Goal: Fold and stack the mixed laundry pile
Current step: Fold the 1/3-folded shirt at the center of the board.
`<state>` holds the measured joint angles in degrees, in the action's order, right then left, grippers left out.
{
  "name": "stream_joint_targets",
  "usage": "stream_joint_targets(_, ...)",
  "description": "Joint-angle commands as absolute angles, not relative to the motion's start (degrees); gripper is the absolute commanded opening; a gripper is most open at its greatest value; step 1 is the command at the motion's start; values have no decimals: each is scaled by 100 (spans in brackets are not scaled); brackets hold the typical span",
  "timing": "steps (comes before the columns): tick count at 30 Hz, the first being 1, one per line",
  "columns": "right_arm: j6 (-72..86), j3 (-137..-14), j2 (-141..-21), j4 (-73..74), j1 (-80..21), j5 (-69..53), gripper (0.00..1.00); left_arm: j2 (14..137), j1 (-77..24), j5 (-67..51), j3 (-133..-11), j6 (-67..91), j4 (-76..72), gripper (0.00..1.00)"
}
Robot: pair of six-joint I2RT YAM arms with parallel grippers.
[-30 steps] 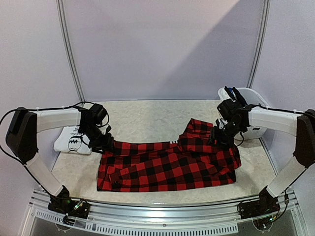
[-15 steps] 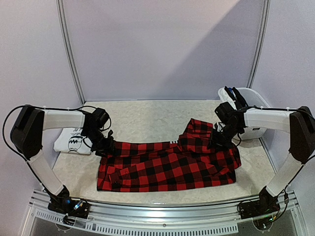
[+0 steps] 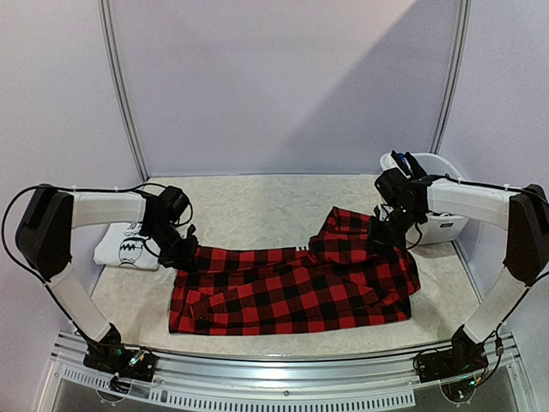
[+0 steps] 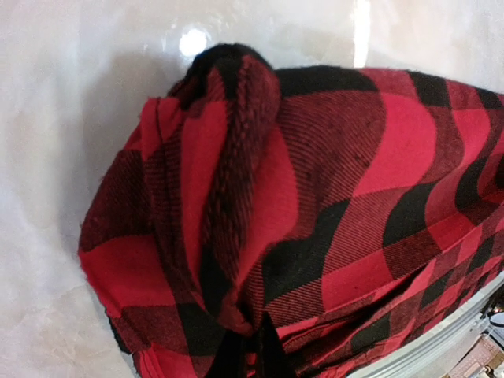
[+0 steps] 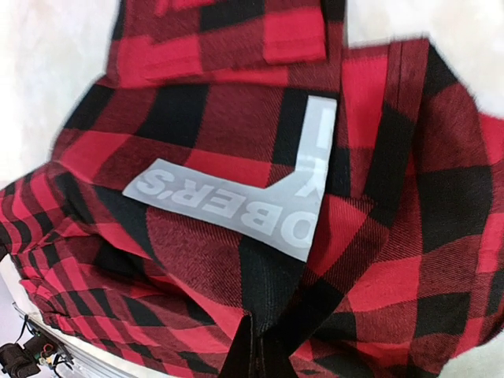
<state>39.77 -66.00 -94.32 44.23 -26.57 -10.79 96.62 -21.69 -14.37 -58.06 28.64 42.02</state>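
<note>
A red-black plaid garment (image 3: 292,287) lies spread across the table, its right part bunched and lapped over itself. My left gripper (image 3: 185,260) is shut on the garment's far left corner; in the left wrist view the cloth (image 4: 260,213) bunches into a fold pinched at my left gripper (image 4: 248,354). At the garment's upper right edge my right gripper (image 3: 383,240) is shut on the plaid. The right wrist view shows a grey label with white lettering (image 5: 244,197) just above my right gripper (image 5: 260,354). A folded white T-shirt with black print (image 3: 129,245) lies at the left.
A white plastic tub (image 3: 429,202) holding dark and blue pieces stands at the back right, just behind my right arm. The table has a pale mottled top (image 3: 257,206), metal posts at the back, and a metal rail (image 3: 274,373) along its near edge.
Both grippers have gone from open to shut, each pinching the plaid garment's edge. The left one settled slightly lower onto the corner; the right wrist shifted a little toward the back.
</note>
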Motion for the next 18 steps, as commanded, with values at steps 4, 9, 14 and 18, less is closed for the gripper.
stream_joint_targets(4,3552,-7495,-9065,5527,-2641,-592,0,9027,-2136,-1313,-6439,2970,4985,0)
stream_joint_targets(9,3412,-7684,-8864,5930,-2646,-344,0,8915,-2145,-1593,-6462,3123,5201,0)
stream_joint_targets(14,3291,-7561,-8785,6007,-2641,-154,0,8891,-2217,-1765,-6306,3390,5336,0)
stream_joint_targets(18,3300,-7251,-8838,5666,-2641,-385,0,9097,-2327,-1780,-6093,3463,5424,0)
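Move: The left gripper already pinches the far-left part of the shirt; the near-left corner lies about 18 cm back, 4 cm left and roughly 2 cm lower, the Charlie Brown shirt 15 cm left and 4 cm ahead. The right gripper already holds the far-right part. From it the near-right corner lies some 17 cm back, 8 cm right and 3 cm lower, the loose sleeve 7 cm ahead and 7 cm left, the basket about 13 cm ahead and 13 cm right. Keep both grippers shut on the far side of the shirt and lift them together, quickly, about 6 cm, drifting slightly forward on the way up. Near the top, ease both back towards the near edge, the left by some 2 cm, and let the right drift 2 cm left, its fingertips tilting slightly forward and right. ##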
